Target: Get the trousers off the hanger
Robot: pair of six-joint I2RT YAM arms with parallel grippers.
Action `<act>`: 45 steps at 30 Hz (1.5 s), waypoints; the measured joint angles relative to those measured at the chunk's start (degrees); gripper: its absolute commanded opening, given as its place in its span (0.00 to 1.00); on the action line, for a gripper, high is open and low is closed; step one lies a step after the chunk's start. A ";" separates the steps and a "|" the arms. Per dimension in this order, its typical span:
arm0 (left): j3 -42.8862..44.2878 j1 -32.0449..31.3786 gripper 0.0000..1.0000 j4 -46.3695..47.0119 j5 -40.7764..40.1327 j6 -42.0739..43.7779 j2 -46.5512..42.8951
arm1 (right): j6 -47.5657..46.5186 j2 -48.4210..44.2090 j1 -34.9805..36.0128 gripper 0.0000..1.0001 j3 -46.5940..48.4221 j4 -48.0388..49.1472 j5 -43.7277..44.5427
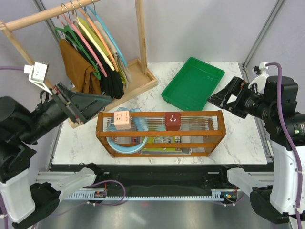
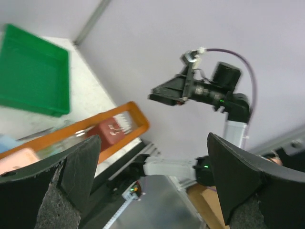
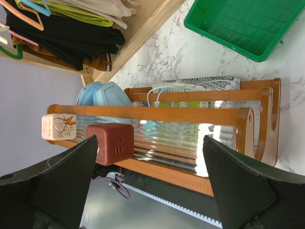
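Note:
The rust-brown trousers [image 1: 76, 64] hang folded over the green hanger [image 1: 61, 31] at the left end of the wooden clothes rail, to the left of a black garment. My left gripper [image 1: 106, 100] is open and empty, just right of and below the trousers, apart from them; its wrist view [image 2: 153, 138] faces the right arm and shows neither trousers nor hanger. My right gripper [image 1: 212, 100] is open and empty at the table's right side [image 3: 150, 139]. In the right wrist view a strip of the trousers [image 3: 97, 62] and the hanger's curve [image 3: 13, 53] show at top left.
A black garment [image 1: 107, 76], a pale olive one and pink, yellow, orange and blue hangers share the rail [image 1: 43, 16]. A wooden slatted rack [image 1: 159, 143] with a pink cube [image 1: 122, 119] and a red cube [image 1: 172, 120] stands mid-table. A green tray [image 1: 193, 82] lies at the back right.

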 measured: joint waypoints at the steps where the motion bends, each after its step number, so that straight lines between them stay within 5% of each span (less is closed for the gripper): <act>1: 2.36 0.00 0.98 -2.19 -1.95 0.85 1.84 | -0.44 0.81 -0.02 0.98 0.35 0.07 -0.24; 8: 15.80 0.00 0.93 -14.05 -14.71 5.73 12.55 | -3.02 6.99 -0.02 0.98 3.04 0.48 -2.60; 20: 17.05 0.44 0.89 -21.57 -37.00 11.30 18.08 | -5.07 14.62 3.89 0.98 8.20 3.45 -5.77; 36: 16.63 26.01 0.67 -15.43 -22.16 10.16 26.25 | -4.94 19.04 12.22 0.98 10.73 8.33 -8.46; 45: 15.52 34.99 0.56 -7.65 -15.04 6.43 28.37 | -5.03 21.07 13.66 0.98 11.02 9.16 -10.86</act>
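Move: The green hanger, with the brown trousers hanging by it, is roughly 25 cm ahead of the left hand, 9 cm to its left and some 6 cm lower. The middle of the brown trousers is about 12 cm below that hanger, and the pink hanger stands about 3 cm farther out than the green one and 4 cm to its right. From the right hand the green hanger lies about 60 cm to the left, 22 cm ahead and a little higher. The left hand reaches about 24 cm forward and 14 cm left to the green hanger, sinking some 8 cm before rising a little, while it swings about 50 degrees counter-clockwise to point ahead and its wide-open fingers narrow to a part-open gap around the hanger's bar, without shutting. The right hand, still wide open, goes about 6 cm forward and then 10 cm left towards the clothes rack, turning some 25 degrees counter-clockwise. ##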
